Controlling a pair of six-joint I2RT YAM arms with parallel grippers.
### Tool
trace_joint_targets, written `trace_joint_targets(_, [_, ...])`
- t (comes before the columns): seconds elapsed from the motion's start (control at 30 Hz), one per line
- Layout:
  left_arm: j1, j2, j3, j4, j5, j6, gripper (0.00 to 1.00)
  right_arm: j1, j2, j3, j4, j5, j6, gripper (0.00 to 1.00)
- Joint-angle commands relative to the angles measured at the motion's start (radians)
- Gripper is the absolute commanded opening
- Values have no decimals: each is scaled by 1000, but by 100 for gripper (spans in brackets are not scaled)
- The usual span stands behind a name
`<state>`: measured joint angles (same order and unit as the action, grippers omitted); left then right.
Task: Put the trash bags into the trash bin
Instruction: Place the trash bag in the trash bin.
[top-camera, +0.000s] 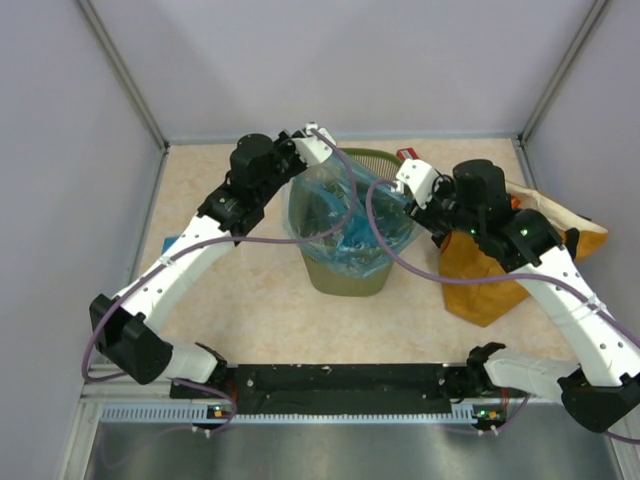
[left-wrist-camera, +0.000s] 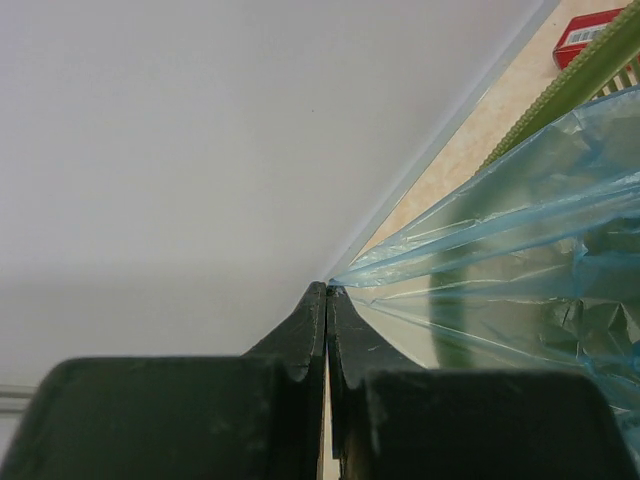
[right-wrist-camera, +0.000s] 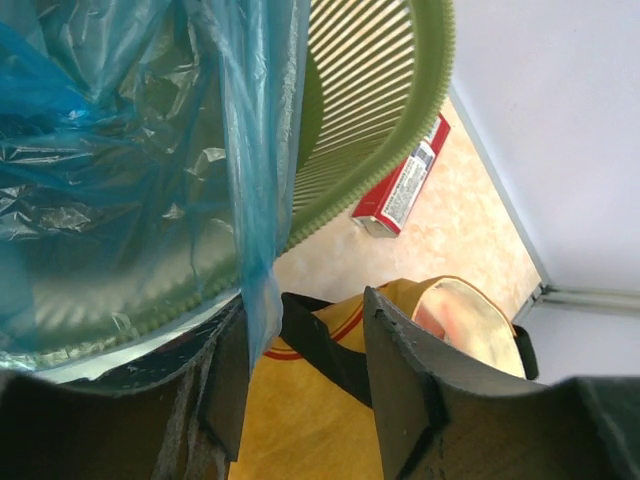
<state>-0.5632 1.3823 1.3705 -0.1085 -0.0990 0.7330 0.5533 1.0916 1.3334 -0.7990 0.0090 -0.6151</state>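
The olive-green trash bin (top-camera: 347, 272) stands mid-table with a big crinkly light-blue trash bag (top-camera: 338, 222) spread in its mouth. My left gripper (top-camera: 318, 135) is at the bin's far-left rim. In the left wrist view it (left-wrist-camera: 328, 290) is shut, pinching the bag's edge (left-wrist-camera: 345, 275) at its tips, and the film (left-wrist-camera: 520, 230) stretches away taut. My right gripper (top-camera: 398, 192) is at the right rim. In its view the jaws (right-wrist-camera: 306, 300) stand apart, and a strip of bag film (right-wrist-camera: 262, 290) hangs against the left finger (right-wrist-camera: 225, 380).
A mustard-orange sack (top-camera: 492, 270) with black handles (right-wrist-camera: 320, 345) lies right of the bin, directly under my right gripper. A flat red box (top-camera: 408, 155) lies behind the bin. A small flat light-blue piece (top-camera: 172, 243) shows beside my left arm. Grey walls enclose the table.
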Motion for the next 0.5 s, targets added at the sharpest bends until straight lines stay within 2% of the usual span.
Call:
trace_joint_targets(0.0, [9,15,-7,101,-25,-27,0,-15,4,82,50,32,28,42])
trace_joint_targets(0.07, [9,23,-10,142,-33,-37,0,-18,10,93,55,37,34,35])
trace_joint_targets(0.27, [14,37,-5,147,-24,-52,0,-26,37,104,73,39,43,24])
trace_joint_targets(0.47, [16,53,-5,145,-21,-58,0,-52,76,105,112,42,55,1])
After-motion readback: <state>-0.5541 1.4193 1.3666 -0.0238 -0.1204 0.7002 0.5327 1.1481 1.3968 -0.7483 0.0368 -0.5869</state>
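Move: The left gripper, already pinching one side of the trash bag, is above the far part of the trash bin, whose middle lies about 9 cm back, 5 cm right and 23 cm below. The loose trash bag edge already hangs between the half-open right fingers, roughly 1 cm ahead and 1 cm left of that hand. From the right hand, the bin is 3 cm ahead, 10 cm left and 16 cm below; the tote bag 15 cm right, level fore and aft, 20 cm below; the red box some 20 cm ahead, 2 cm right, 28 cm below. Shut the right fingers fully on the hanging trash bag edge and pinch it. While closing, lift the right gripper nearly 3 cm, then let it sink about 1 cm as it pushes on forward, just over 2 cm in all. Keep the left pinch, easing the left gripper slightly farther forward over the bin before holding it there. ##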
